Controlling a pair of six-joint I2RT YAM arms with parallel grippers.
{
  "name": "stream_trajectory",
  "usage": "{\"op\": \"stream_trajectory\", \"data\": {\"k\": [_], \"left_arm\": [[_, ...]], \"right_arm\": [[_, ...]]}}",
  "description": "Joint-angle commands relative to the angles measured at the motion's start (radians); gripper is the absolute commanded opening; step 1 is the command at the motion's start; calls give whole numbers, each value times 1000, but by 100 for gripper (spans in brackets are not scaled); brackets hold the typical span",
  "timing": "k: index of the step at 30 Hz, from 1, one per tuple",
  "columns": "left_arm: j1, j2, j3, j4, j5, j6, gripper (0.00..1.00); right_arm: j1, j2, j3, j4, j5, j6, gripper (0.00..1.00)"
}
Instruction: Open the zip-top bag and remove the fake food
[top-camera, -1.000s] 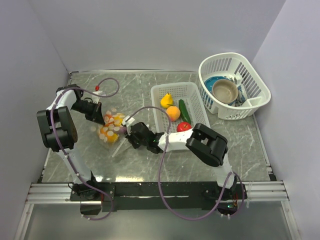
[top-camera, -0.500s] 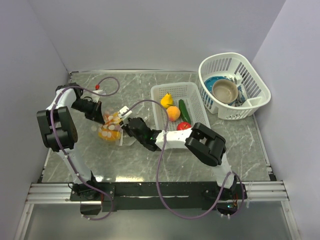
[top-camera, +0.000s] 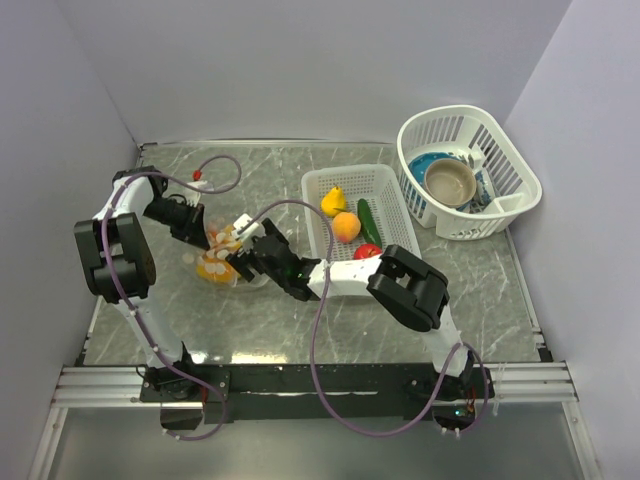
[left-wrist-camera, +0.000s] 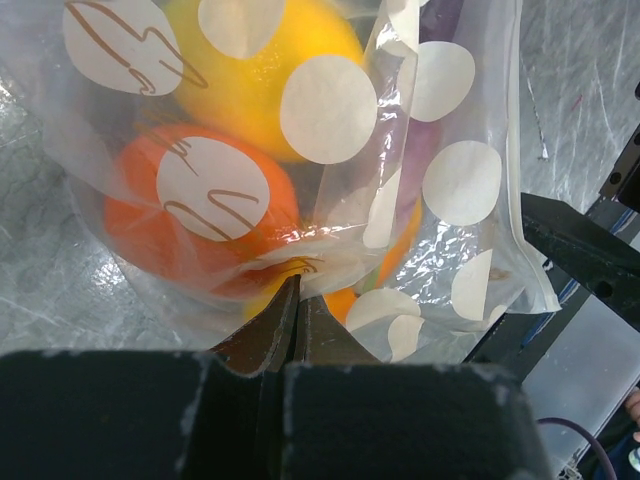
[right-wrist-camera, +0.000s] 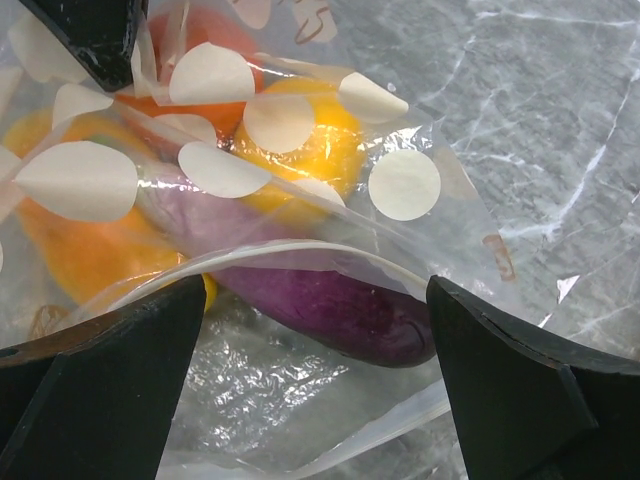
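Observation:
The zip-top bag (top-camera: 214, 264) lies left of centre, bunched, with orange, yellow and purple fake food inside. My left gripper (top-camera: 205, 238) is shut on a fold of the bag's plastic (left-wrist-camera: 297, 285), just below an orange fruit (left-wrist-camera: 150, 225) and a yellow one (left-wrist-camera: 245, 75). My right gripper (top-camera: 243, 258) is open at the bag's open mouth (right-wrist-camera: 315, 330). A purple eggplant (right-wrist-camera: 340, 305) lies inside between its spread fingers (right-wrist-camera: 100, 380). The white zip strip (right-wrist-camera: 300, 252) arches over it. A yellow pear (top-camera: 331, 200), an orange (top-camera: 346, 226), a cucumber (top-camera: 368, 220) and a red one (top-camera: 366, 251) lie in the rectangular basket (top-camera: 385, 183).
A round white lattice basket (top-camera: 505, 150) at the back right holds a bowl (top-camera: 450, 181) and dishes. The right arm reaches leftward in front of the rectangular basket. Walls close in the table on the left, back and right.
My right gripper has moved left from the table in front of the basket to the bag's mouth. The bag has bunched closer to the left gripper, which keeps its hold.

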Motion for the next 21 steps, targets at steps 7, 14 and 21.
{"op": "stream_trajectory", "data": {"k": [7,14,21], "left_arm": [[-4,17,-72,-78,-55,128,1],[-3,37,-84,-142,-75,190,1],[-11,42,-87,-152,-115,201,1]], "right_arm": [[-50,10,76,-94,-133,-31,100],[-51,7,42,-152,-222,20,100],[-39,-13,-2,-168,-255,93,100]]}}
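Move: The eggplant lies in the open bag about 2 cm ahead of the spread right fingers, 3 cm left and 4 cm below. From the left gripper, shut at the bag film, the eggplant is level, 7 cm right, 4 cm lower. Beside that gripper, all 3-4 cm below it, sit the orange fruit 5 cm back and 2 cm right, the red fruit 2 cm ahead and 3 cm right, and the yellow fruit 4 cm ahead and 6 cm right. Draw the left gripper back towards the base about 5 cm and down 3 cm, fingers kept shut on the bag film, dragging that side of the bag along and tilting a little. Meanwhile lower the right gripper, still wide open, some 2.5 cm at the bag's mouth, easing back 1 cm late on while its fingers tip about 10 degrees further down. ##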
